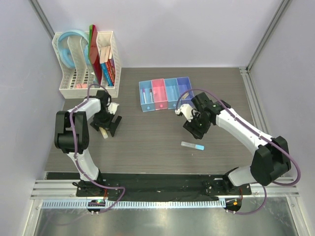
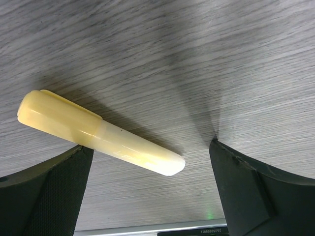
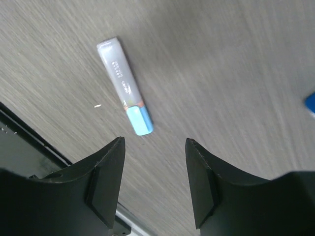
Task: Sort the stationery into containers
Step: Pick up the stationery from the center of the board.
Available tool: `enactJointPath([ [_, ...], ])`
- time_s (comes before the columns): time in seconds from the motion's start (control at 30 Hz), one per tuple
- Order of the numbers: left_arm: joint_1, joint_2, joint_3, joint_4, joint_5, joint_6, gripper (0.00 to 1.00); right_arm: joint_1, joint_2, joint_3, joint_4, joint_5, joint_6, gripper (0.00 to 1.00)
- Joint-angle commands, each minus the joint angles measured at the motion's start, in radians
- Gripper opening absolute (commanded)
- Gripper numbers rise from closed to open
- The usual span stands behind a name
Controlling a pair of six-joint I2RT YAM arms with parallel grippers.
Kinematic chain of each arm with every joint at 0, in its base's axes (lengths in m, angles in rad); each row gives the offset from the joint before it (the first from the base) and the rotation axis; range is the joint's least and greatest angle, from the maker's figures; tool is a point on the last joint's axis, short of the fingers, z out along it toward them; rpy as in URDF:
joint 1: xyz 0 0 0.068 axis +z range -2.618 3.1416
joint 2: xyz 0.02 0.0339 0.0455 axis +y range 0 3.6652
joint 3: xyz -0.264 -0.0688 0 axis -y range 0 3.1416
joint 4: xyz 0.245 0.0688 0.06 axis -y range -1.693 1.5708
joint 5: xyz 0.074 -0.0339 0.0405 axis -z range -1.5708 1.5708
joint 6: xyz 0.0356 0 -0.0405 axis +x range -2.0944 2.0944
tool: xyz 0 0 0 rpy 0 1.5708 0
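A pale tan-yellow marker (image 2: 98,132) lies flat on the table, its rounded end between the spread fingers of my left gripper (image 2: 151,145), which is open and low over it. From above, this marker (image 1: 104,132) peeks out beside the left gripper (image 1: 109,127). A grey stick with a light-blue tip (image 3: 123,83) lies on the wood just beyond my right gripper (image 3: 155,140), open with nothing between its fingers. The top view shows the stick (image 1: 192,145) below and slightly left of the right gripper (image 1: 197,128). The four joined containers (image 1: 165,93) stand at the back centre; a thin pen shows in the leftmost one.
A white mesh rack (image 1: 88,69) with books and folders stands at the back left. Grey walls close in both sides. A black strip (image 1: 157,184) with the arm bases runs along the near edge. A blue scrap (image 3: 310,103) shows at the right wrist view's edge.
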Motion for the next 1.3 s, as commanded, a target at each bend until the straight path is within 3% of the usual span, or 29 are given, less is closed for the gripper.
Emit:
enactJointPath([
  [0.0,-0.009,-0.003,-0.003,0.056,0.026,-0.006,0.97,0.013,-0.018,-0.08,0.023,-0.036,0.022,0.57],
  [0.23,-0.018,-0.017,-0.015,0.052,0.046,-0.002,0.78,0.05,-0.038,-0.165,0.041,0.01,-0.01,0.57],
  [0.57,-0.022,-0.029,-0.025,0.047,0.063,0.001,0.35,0.091,-0.012,-0.238,0.092,0.056,-0.016,0.58],
  [0.83,-0.022,-0.043,-0.031,0.036,0.067,0.01,0.08,0.108,0.038,-0.265,0.142,0.08,-0.015,0.58],
  [0.87,-0.022,-0.045,-0.032,0.036,0.067,0.015,0.0,0.109,0.049,-0.268,0.152,0.081,-0.015,0.58],
  [1.27,-0.023,-0.147,-0.011,-0.011,0.185,0.026,0.0,0.117,0.136,-0.286,0.254,0.107,-0.005,0.58],
])
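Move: The yellow highlighter lies slantwise at the left hand's fingertips, its middle about 2 cm ahead and 3 cm left, at the same height; the divided tray is some 18 cm ahead and 30 cm right, the white rack about 24 cm ahead and 7 cm left. The clear-and-blue highlighter's middle is 4 cm back, 3 cm left and 11 cm below the right hand; from that hand the tray lies 23 cm ahead, 16 cm left, the small blue object 14 cm ahead, 8 cm right. The yellow highlighter gets pinched near its white end as the left fingers close from wide open, that hand staying low, easing about 2 cm right and only just starting to rise. Over to the clear-and-blue highlighter the right hand drops some 10 cm, first also drawing back 4–5 cm, then nearly straight down, straightening about 10 degrees, its half-open fingers ending either side of the blue cap. ##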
